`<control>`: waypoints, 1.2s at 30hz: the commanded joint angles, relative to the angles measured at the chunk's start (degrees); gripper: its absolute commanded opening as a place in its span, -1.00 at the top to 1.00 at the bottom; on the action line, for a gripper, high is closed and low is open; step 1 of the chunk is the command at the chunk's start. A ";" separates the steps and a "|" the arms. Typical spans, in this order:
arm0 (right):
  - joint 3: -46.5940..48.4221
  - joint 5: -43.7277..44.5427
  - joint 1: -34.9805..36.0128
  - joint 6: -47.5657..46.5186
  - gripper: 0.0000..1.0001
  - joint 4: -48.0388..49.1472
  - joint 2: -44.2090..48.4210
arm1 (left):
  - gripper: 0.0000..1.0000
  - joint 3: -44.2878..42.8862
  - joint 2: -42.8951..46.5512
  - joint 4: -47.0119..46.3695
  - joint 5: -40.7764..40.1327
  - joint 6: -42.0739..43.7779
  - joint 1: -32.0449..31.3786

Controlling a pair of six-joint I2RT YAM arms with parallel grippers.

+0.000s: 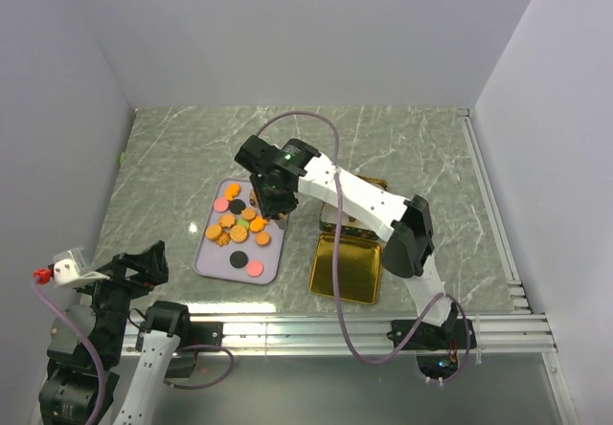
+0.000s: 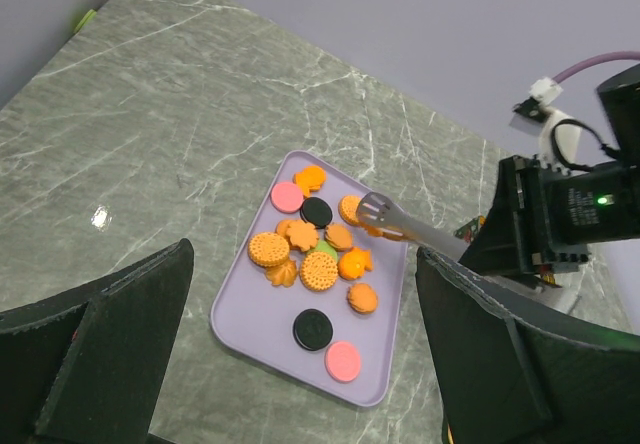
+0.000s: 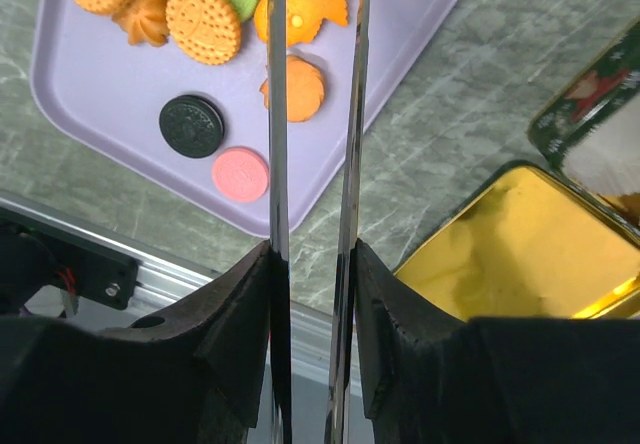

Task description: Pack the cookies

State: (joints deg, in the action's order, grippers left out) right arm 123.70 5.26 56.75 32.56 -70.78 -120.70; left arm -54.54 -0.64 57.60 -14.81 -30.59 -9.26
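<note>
The cookies [image 1: 238, 229] lie on a lilac tray [image 1: 206, 257]: mostly orange ones, plus pink, black and a green one. My right gripper [image 1: 273, 195] is shut on a pair of metal tongs [image 2: 410, 226], whose tips reach the orange cookies [image 2: 350, 209] at the pile's far side. Whether the tongs pinch a cookie does not show. In the right wrist view the tong blades [image 3: 277, 114] run between my right gripper [image 3: 312, 254] and the cookies [image 3: 205, 24], their tips cut off at the top. My left gripper [image 2: 305, 259] hangs open, high above the table, left of the tray.
A tin's gold lid [image 1: 347, 267] sits right of the tray [image 2: 250, 314], with the open patterned tin [image 3: 600, 114] beyond it. A metal rail [image 1: 364, 329] runs along the table's near edge. White walls close in the back and both sides.
</note>
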 commanded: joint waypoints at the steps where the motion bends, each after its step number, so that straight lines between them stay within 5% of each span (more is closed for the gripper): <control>1: 1.02 2.91 -0.68 1.19 0.25 -1.02 7.23 | -0.99 0.32 0.12 -2.76 1.10 1.76 -0.06; 11: -7.58 10.03 -5.42 1.19 0.25 -3.31 20.32 | -0.99 0.49 0.47 -2.94 1.80 2.11 -0.06; 20: -30.16 11.18 -15.70 -0.12 0.26 2.31 35.26 | -0.99 0.67 0.47 -3.11 2.24 2.29 -0.06; 36: -40.99 13.38 -22.47 -2.76 0.28 5.83 37.39 | -0.99 0.58 -0.06 -2.94 1.80 2.02 0.03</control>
State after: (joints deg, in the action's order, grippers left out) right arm 83.46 16.75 34.89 30.52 -67.79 -85.91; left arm -53.89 -0.64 56.80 -13.34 -29.34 -9.26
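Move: The held orange cookie sits in the tongs' tips, about 6 cm ahead, 5 cm left and 9 cm below the right hand. The empty far-right paper cup lies some 10 cm ahead, 24 cm right and 13 cm below this hand; the already packed cookie is about 7 cm left of that cup and 1 cm farther out. The gold lid is some 9 cm back and 18 cm right of the hand. From the left hand the cup is roughly 26 cm ahead, 46 cm right, 27 cm below. The orange cookie, still pinched between the tongs, goes from the tray across to the far-right cup. The right hand carries it some 24 cm to the right in an arc, first rising about 8 cm, then sinking 6 to 7 cm over the box, turning some 25 degrees clockwise; its fingers keep their grip on the tongs. ##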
